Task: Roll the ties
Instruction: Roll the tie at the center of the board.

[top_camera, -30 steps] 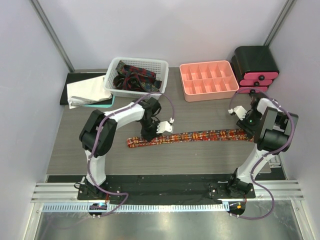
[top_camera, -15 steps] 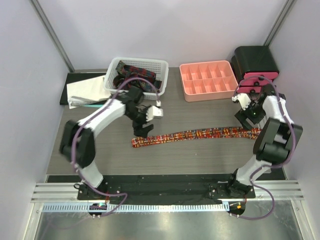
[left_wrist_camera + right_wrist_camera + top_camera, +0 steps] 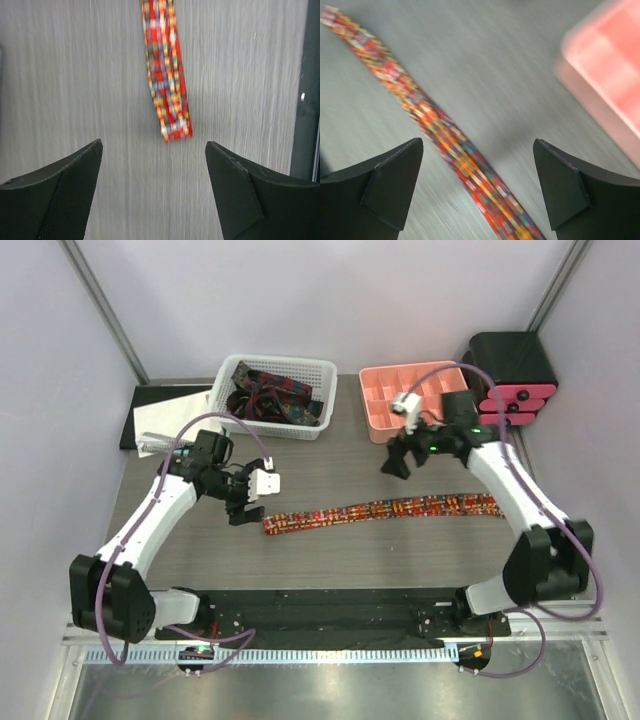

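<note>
One red tie (image 3: 380, 510) with a small yellow-orange print lies flat and unrolled across the table, left to right. My left gripper (image 3: 240, 506) hovers just left of its left end, open and holding nothing. In the left wrist view that tie (image 3: 165, 75) ends a little beyond the open left gripper (image 3: 154, 145). My right gripper (image 3: 394, 462) hangs behind the tie's middle, near the pink tray, also open. In the right wrist view the blurred tie (image 3: 455, 145) runs diagonally under the right gripper (image 3: 478, 142). More ties (image 3: 268, 395) lie bundled in the basket.
A white basket (image 3: 325, 380) stands at the back left, with white cloth (image 3: 170, 422) on a dark mat beside it. A pink compartment tray (image 3: 415, 410) sits at the back right, also seen as the pink tray (image 3: 610, 60). A black and pink drawer box (image 3: 512, 375) stands in the far right corner.
Both grippers have opened and let go of the tie. The left arm drew back to the left of the tie's end. The right arm swung from the tie's right end toward the pink tray.
</note>
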Action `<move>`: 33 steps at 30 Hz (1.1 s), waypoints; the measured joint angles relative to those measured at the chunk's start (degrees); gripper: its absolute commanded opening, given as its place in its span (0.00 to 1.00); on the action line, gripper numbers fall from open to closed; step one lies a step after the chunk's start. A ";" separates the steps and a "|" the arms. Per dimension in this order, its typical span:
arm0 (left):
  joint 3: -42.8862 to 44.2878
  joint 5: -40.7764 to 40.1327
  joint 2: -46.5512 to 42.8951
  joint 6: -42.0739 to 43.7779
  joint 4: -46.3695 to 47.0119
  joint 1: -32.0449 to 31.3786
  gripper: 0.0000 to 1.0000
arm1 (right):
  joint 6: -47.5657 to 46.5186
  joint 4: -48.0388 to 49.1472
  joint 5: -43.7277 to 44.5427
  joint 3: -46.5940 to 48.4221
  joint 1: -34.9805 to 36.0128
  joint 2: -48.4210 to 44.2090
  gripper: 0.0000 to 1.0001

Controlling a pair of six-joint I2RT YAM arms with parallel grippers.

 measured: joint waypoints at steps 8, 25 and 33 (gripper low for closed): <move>0.13 6.64 6.12 0.33 -4.44 6.60 0.71 | 25.55 12.20 1.42 -0.92 20.39 17.27 0.51; -22.01 5.75 3.06 -9.51 22.53 7.65 0.64 | 67.10 42.03 1.40 0.66 32.76 35.80 0.19; -22.25 4.59 6.93 -9.40 26.67 7.63 0.56 | 74.05 48.00 0.85 0.04 38.40 37.97 0.16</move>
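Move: The tie lies flat across the table. Its left end is about 14 cm below the left hand, roughly 3 cm to its right and 1 cm back; from the right hand that end is some 35 cm left, 11 cm back and 20 cm down. The white basket stands about 30 cm ahead of the left hand and 6 cm right, the pink tray about 17 cm straight ahead of the right hand. Right hand, nearly shutting, sweeps about 30 cm left and down, left hand sinks, both towards the tie's left end. ##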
